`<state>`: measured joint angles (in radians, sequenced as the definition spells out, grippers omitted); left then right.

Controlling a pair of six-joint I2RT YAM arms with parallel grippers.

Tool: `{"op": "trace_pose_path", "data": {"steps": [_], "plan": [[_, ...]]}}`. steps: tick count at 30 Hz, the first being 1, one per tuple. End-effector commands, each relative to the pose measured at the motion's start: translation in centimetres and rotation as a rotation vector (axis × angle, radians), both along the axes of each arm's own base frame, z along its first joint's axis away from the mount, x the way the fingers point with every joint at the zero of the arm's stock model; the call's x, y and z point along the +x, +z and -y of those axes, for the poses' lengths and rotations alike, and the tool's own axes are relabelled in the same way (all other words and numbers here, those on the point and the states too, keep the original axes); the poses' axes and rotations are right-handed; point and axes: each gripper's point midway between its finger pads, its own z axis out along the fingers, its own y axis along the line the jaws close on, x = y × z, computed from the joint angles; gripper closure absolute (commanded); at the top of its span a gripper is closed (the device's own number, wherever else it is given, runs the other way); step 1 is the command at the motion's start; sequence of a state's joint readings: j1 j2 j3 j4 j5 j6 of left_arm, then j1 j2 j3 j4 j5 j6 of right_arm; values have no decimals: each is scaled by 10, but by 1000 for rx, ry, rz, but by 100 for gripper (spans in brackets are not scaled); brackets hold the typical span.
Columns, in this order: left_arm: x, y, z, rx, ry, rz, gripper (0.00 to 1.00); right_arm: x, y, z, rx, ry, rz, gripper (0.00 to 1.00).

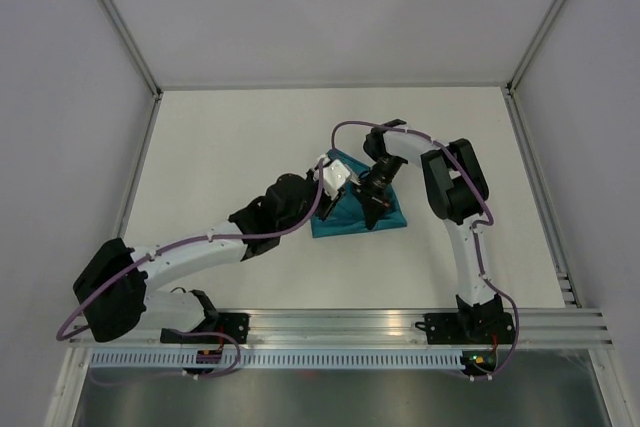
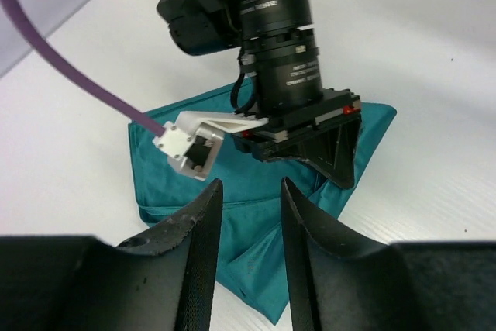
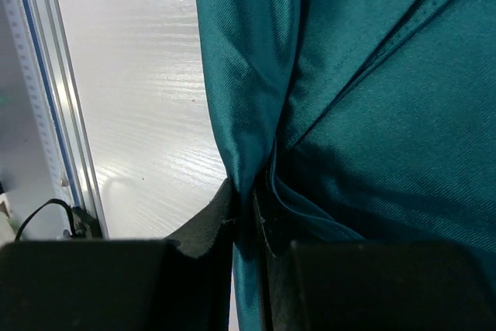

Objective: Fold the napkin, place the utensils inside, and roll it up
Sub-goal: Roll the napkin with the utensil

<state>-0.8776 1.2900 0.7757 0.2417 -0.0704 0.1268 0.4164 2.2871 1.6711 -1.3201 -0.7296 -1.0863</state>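
Note:
The teal napkin [image 1: 350, 221] lies crumpled and partly folded in the middle of the white table [image 1: 230, 147]. Both grippers are over it. In the left wrist view my left gripper [image 2: 249, 185] is open, with its jaws apart well above a near corner of the napkin [image 2: 167, 191] and nothing between them. My right gripper [image 3: 249, 191] is shut on a bunched fold of the napkin [image 3: 372, 114], which rises between its fingers. From the left wrist view the right gripper [image 2: 335, 153] grips the cloth's right edge. The utensils are out of view.
An aluminium rail [image 1: 340, 325] carrying both arm bases runs along the near table edge, and it also shows in the right wrist view as a rail [image 3: 46, 98]. Grey walls and frame posts [image 1: 120, 22] enclose the table. A purple cable [image 2: 70, 75] hangs over the napkin's left side.

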Motion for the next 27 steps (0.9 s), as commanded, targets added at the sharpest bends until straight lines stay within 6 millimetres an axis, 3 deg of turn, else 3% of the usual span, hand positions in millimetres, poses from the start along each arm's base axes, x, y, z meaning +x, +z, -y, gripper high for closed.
{"op": "trace_pose_path", "data": {"steps": [1,5,8,11,12,16,19,27], "plan": [[9,11,-9,74,93,169,58,29,-32,2,-18,43,73,83],[1,11,-11,27,91,171,51,32,-37,1,-24,32,45,83],[-6,-8,4,106,30,147,50,36,-41,1,-48,23,39,83],[-12,-51,21,265,-37,135,46,37,-45,3,-66,21,21,83],[-14,-49,25,264,-51,141,45,38,-46,3,-71,19,18,83],[-25,-96,46,355,-168,58,42,37,-50,3,-82,15,-1,83],[-25,-116,54,398,-209,41,40,37,-55,4,-94,13,-15,83],[-26,-144,73,434,-288,12,37,39,-57,4,-107,1,-20,83]]}}
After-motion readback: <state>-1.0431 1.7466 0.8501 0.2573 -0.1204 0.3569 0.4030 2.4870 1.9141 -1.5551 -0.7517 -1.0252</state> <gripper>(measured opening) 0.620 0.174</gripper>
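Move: The napkin's near edge, just left of where my right fingers pinch it, lies about 17 cm below my left hand, some 6 cm to its right and 2 cm back. From my left hand, the napkin's middle is about 5 cm ahead and 5 cm right; its left front corner is about 4 cm back and 4 cm left. From my right fingertips that bit of edge is level ahead-and-back, about 2 cm left, at their height. I bring my left hand down about 15 cm, with some 5 cm to the right and a little back, towards the napkin's near edge beside my right fingers, slowly at first, then faster, opening its fingers wider and tipping them down by some 25 degrees. My right hand stays in place, keeps its pinch on the edge and swings its fingertips about 10 degrees back towards my base. ##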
